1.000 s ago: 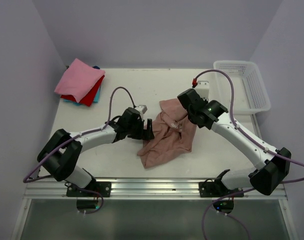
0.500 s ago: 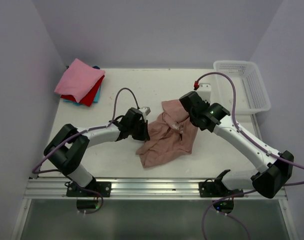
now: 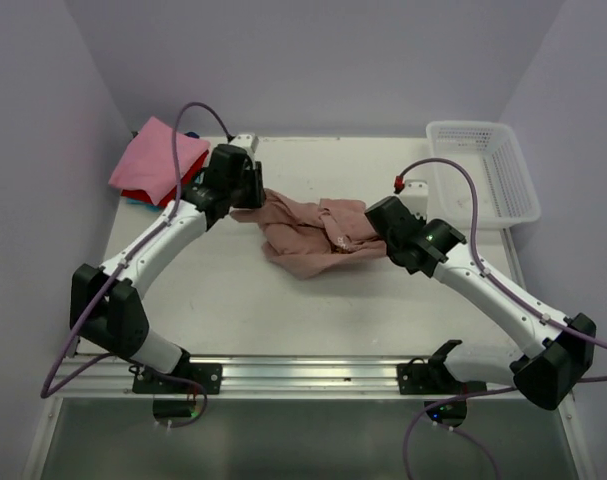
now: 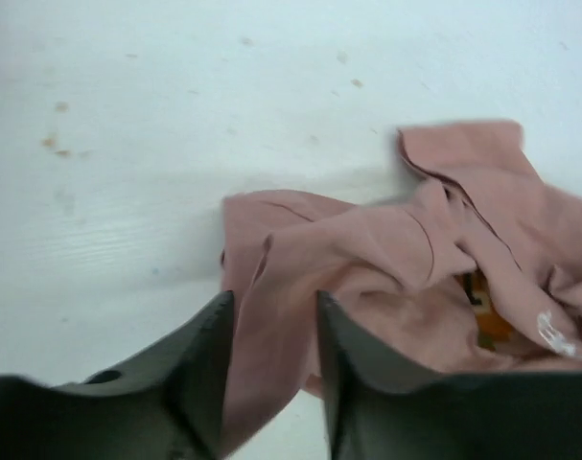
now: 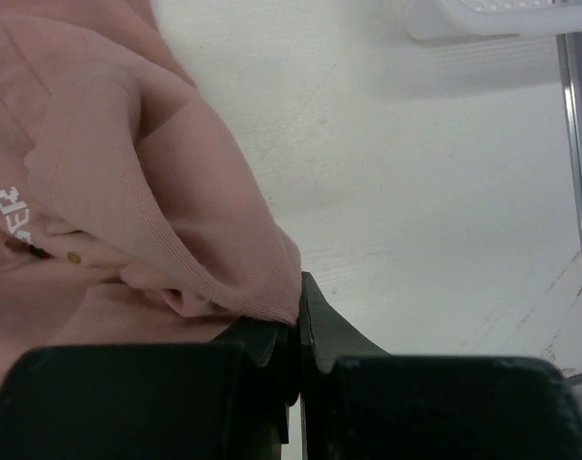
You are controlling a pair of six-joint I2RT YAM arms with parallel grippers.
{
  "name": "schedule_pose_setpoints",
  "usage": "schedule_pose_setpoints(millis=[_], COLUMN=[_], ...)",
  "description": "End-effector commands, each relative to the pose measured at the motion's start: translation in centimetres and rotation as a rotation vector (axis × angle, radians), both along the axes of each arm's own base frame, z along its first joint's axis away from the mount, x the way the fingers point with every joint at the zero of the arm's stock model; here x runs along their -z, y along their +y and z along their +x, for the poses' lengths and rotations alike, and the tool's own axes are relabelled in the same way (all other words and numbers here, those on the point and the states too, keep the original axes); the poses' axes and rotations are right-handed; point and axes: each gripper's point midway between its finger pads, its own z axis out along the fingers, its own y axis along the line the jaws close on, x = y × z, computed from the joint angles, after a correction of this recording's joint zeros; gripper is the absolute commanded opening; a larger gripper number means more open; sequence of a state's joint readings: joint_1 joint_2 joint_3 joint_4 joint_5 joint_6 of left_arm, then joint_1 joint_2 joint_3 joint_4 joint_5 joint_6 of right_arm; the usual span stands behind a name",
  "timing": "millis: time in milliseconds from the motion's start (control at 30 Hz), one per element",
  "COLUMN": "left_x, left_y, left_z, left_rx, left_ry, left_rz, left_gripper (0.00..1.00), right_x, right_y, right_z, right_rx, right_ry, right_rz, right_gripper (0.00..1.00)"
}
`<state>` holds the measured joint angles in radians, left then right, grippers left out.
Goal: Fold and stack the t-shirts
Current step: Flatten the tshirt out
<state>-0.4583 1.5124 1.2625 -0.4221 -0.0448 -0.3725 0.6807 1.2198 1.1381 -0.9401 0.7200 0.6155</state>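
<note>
The dusty-pink t-shirt (image 3: 313, 235) lies crumpled and stretched across the middle of the table, held by the right gripper as the left one lets go. My left gripper (image 3: 245, 195) is letting go of its left end near the back left; in the left wrist view a fold of the shirt (image 4: 386, 259) fills the gap between the fingers of that gripper (image 4: 271, 307). My right gripper (image 3: 381, 228) grips the right end. Seen from the right wrist, this gripper (image 5: 298, 287) pinches the ribbed edge of the shirt (image 5: 108, 172). A folded stack of t-shirts (image 3: 158, 160), bright pink over red and blue, sits at the back left corner.
A white lattice basket (image 3: 488, 180) stands at the back right edge of the table, and its corner shows in the right wrist view (image 5: 492, 14). Purple cables loop above both arms. The left arm's wrist is close to the folded stack.
My left gripper closed on the shirt's left side and swung back and left toward the stack, dragging the shirt out wide. The right gripper shifted slightly right, still gripping.
</note>
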Motion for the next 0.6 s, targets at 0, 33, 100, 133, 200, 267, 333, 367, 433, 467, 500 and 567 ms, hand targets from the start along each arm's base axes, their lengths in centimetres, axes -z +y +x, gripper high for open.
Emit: schedule_pose_setpoints(millis=[0, 33, 100, 133, 200, 267, 333, 367, 433, 467, 500, 567], left_x=[-1.5, -1.9, -2.7, -3.4, -3.6, -4.2, -4.1, -3.6, -1.3, -0.3, 0.8, 4.4], left_y=[5.9, 6.7, 7.5, 7.8, 7.8, 7.3, 5.9, 5.4, 4.2, 3.9, 3.0, 2.6], left_z=[1.0, 1.0, 1.0, 1.0, 0.9, 0.9, 1.0, 1.1, 0.9, 0.8, 0.4, -0.2], left_rx=[-0.146, -0.172, -0.208, -0.222, -0.220, -0.200, -0.135, -0.109, -0.049, -0.036, 0.007, 0.022], left_ry=[-0.004, -0.011, -0.034, -0.053, -0.068, -0.100, -0.103, -0.091, -0.009, 0.022, 0.064, 0.171], left_rz=[0.123, 0.135, 0.148, 0.136, 0.119, 0.079, 0.038, 0.029, 0.019, 0.021, 0.001, 0.010], left_gripper=[0.48, 0.65, 0.73, 0.77, 0.78, 0.78, 0.78, 0.78, 0.79, 0.79, 0.79, 0.80], right_x=[-1.0, -1.0, -1.0, -1.0, -0.9, -0.9, -0.9, -0.9, -0.9, -0.9, -0.9, -1.0], right_y=[-1.0, -1.1, -1.2, -1.2, -1.1, -1.1, -1.0, -0.9, -0.9, -0.9, -0.9, -0.9], right_z=[-0.3, -0.3, -0.4, -0.3, -0.3, -0.3, -0.2, -0.2, -0.2, -0.2, -0.2, -0.2], right_rx=[0.044, 0.044, 0.046, 0.046, 0.044, 0.043, 0.042, 0.040, 0.039, 0.040, 0.039, 0.039], right_ry=[-0.053, -0.054, -0.056, -0.056, -0.057, -0.056, -0.057, -0.056, -0.056, -0.058, -0.056, -0.063], right_rz=[0.001, -0.004, -0.007, -0.007, -0.003, -0.001, 0.003, 0.003, 0.005, 0.007, 0.005, 0.009], right_gripper=[0.00, 0.00, 0.00, 0.00, 0.00, 0.00, 0.00, 0.00, 0.00, 0.00, 0.00, 0.00])
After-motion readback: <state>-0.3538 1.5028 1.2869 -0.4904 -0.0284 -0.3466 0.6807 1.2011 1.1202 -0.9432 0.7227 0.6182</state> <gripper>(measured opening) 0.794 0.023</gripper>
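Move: The t-shirt hangs in a swag between the hands. Its left end is still among the left hand's partly opened fingers, and its middle lies about 13 cm to that hand's right, 4 cm back and 14 cm lower. The folded stack stands some 26 cm to the left hand's left and 13 cm farther out. From the right hand, the shirt's middle is roughly 19 cm left, 7 cm ahead and 14 cm down; the basket is about 22 cm right and 24 cm ahead. Leftward the left hand follows through fast from its fling, about 7 cm and a touch forward, opening its fingers wide to let go of the shirt's end and turning some 10 degrees counter-clockwise. Then it swings back right about 3 cm, rising a little and dipping again, fingers open and empty. The right hand stays nearly in place, keeping its pinch on the shirt's right end. ##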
